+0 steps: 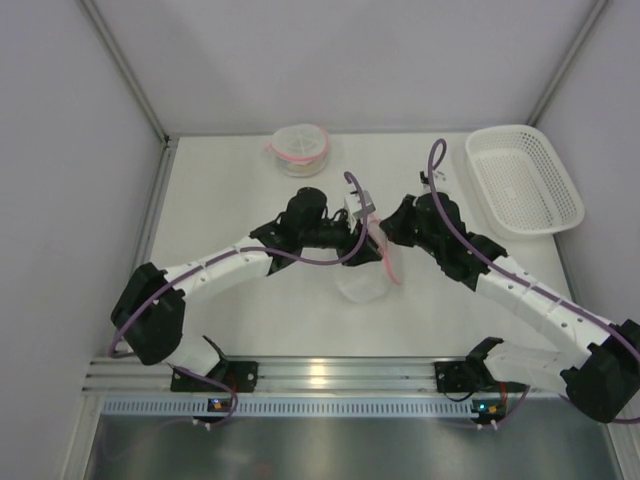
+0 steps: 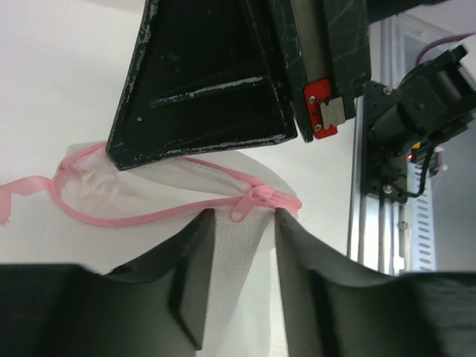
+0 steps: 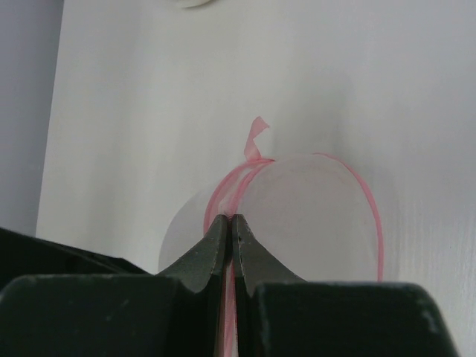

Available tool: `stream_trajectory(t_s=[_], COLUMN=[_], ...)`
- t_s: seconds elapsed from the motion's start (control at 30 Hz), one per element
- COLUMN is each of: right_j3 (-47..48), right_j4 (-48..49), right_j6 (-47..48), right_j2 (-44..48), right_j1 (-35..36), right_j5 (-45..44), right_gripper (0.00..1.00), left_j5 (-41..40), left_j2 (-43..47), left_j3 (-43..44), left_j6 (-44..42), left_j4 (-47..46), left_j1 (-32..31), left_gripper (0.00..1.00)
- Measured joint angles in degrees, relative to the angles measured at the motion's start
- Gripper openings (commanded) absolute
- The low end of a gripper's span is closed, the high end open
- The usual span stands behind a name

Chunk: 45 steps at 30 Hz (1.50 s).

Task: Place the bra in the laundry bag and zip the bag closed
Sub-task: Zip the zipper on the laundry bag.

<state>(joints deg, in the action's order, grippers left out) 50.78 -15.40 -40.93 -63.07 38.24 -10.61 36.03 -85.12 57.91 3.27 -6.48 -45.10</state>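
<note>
The laundry bag (image 1: 365,278) is white mesh with a pink zipper and sits under both grippers at the table's middle. My right gripper (image 1: 388,238) is shut on the bag's pink zipper edge (image 3: 223,195), with its tips (image 3: 231,219) pressed together. My left gripper (image 1: 360,222) faces it from the left. Its jaws (image 2: 244,217) stand apart with a strip of the bag's mesh (image 2: 238,253) between them, and the pink zipper pull (image 2: 242,208) hangs just past their tips. The zipper (image 2: 134,217) gapes open along the rim. I cannot make out the bra in any view.
A round white thing with a pink rim (image 1: 300,148) stands at the back of the table. A white plastic basket (image 1: 523,178) lies at the back right. The right gripper's black body (image 2: 216,82) fills the top of the left wrist view.
</note>
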Motion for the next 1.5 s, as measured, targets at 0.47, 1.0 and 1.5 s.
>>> stream_trajectory(t_s=[0.47, 1.0, 1.5], right_j3=[0.0, 0.0, 1.5], right_j4=[1.3, 1.5, 4.1], right_j6=[-1.7, -2.2, -0.7], right_j2=[0.0, -1.2, -3.6], right_j1=[0.7, 1.5, 1.5], right_j5=[-1.4, -5.2, -10.6], right_gripper=[0.0, 0.0, 0.0], left_j5=[2.3, -5.7, -18.8], left_j2=[-1.2, 7.5, 11.1], left_j3=[0.2, -4.2, -4.2], left_j6=[1.7, -0.8, -5.2], left_j4=[-4.0, -2.4, 4.8], left_j1=[-0.4, -2.7, -9.8], left_gripper=[0.0, 0.0, 0.0])
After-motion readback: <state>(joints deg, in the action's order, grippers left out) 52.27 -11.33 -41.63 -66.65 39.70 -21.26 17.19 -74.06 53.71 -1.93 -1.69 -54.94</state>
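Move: The pull of the laundry bag's zipper lies right at the left hand's half-open fingertips, about 1 cm to their right and level with them. The rim end pinched by the right fingers is some 6 cm ahead of the left hand and 3 cm to its right. The bag body hangs about 8 cm below and 3 cm back, and the closed bag stands roughly 24 cm ahead, 17 cm left and 15 cm below. From the right hand, the pull is about 6 cm back and 2 cm left. The zipper pull is taken as the left fingers ease about 1 cm to the right and close on it, pinching it; the left hand then lifts about 2 cm and draws it back some 3 cm, away from the right hand, rolling about 10 degrees. The right hand keeps its pinch on the rim and, late on, goes forward about 3 cm, turning slightly clockwise. ##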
